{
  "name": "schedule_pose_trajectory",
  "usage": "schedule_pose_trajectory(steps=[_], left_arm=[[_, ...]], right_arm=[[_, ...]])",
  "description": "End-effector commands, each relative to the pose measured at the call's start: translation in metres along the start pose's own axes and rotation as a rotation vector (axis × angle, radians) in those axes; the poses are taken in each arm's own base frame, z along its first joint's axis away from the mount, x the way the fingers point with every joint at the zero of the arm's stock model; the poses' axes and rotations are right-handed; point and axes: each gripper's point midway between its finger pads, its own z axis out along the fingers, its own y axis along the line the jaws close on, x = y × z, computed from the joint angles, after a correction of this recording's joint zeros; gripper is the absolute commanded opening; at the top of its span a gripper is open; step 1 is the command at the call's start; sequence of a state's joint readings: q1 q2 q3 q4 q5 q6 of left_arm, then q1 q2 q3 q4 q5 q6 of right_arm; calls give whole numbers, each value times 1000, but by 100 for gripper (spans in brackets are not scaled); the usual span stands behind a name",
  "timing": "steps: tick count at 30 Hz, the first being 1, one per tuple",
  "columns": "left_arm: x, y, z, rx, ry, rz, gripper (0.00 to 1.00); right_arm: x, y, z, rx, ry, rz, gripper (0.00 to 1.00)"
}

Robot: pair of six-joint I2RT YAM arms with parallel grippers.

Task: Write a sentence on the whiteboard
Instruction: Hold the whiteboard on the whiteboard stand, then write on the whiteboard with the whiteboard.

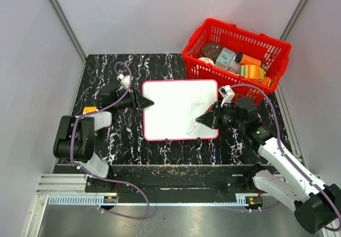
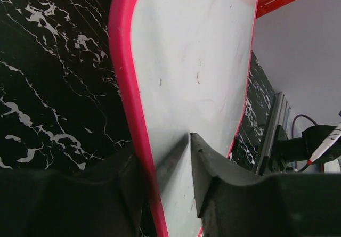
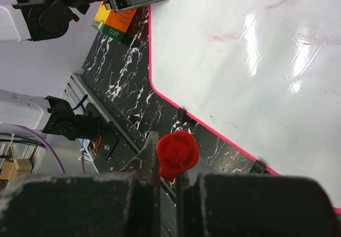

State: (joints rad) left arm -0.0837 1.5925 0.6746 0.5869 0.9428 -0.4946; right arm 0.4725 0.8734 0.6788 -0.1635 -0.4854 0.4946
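Note:
The whiteboard lies with its left edge raised off the black marbled table, white with a thin red frame. Only faint smudges mark it; no sentence shows on it. My left gripper stands at the board's left edge. In the left wrist view its jaws straddle the red frame, half open, with one fingertip resting on the white surface. My right gripper hovers over the board's near right part, shut on a red marker whose tip points down at the board.
A red basket full of groceries stands at the back right, close to the board's far right corner. A small orange and green box lies at the left by the left arm. Two black clips sit at the board's near edge.

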Motion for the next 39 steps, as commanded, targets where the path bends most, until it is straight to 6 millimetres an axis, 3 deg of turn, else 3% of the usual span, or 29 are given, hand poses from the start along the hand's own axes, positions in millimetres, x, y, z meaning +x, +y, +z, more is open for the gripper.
schedule_pose_trajectory(steps=[1, 4, 14, 19, 25, 28, 32, 39], left_arm=[[-17, -20, 1, 114, -12, 107, 31], [-11, -20, 0, 121, 1, 97, 17], [19, -20, -10, 115, 37, 74, 0], [39, -14, -15, 81, 57, 46, 0], [44, -12, -18, 54, 43, 41, 0], [45, -10, -18, 46, 42, 40, 0], [43, -11, -19, 40, 29, 50, 0], [42, -8, -20, 15, 11, 61, 0]], right_arm=[[-25, 14, -1, -23, -61, -59, 0], [-26, 14, -1, -20, -62, -63, 0], [-39, 18, -1, -19, -101, -69, 0], [-58, 19, 2, 12, -143, -90, 0], [-87, 31, 8, 48, -238, -179, 0], [-87, 41, 21, 35, -234, -243, 0], [-107, 56, 33, -16, -303, -344, 0], [-125, 57, 69, -47, -332, -367, 0]])
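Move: The whiteboard's left edge already stands between the left gripper's half-open fingers; its middle is about 14 cm right and 3 cm back, nearly level. The stand's front hooks are some 15 cm right, 14 cm back and 7 cm lower; the orange box is about 25 cm left, 5 cm back and 9 cm below. From the marker-holding right hand, the whiteboard's middle lies some 8 cm left, 3 cm ahead, 8 cm below; the red basket's middle 27 cm ahead, 16 cm right, 6 cm below. Close the left fingers to pinch the whiteboard's left edge, easing slightly up and back as they shut, then keep the grip and draw the edge back and a little down, about 5 cm back in all. Meanwhile keep the marker in the right fingers and, late on, carry it forward, up and left over the whiteboard's upper half, tipping the fingers some 20 degrees upward. ##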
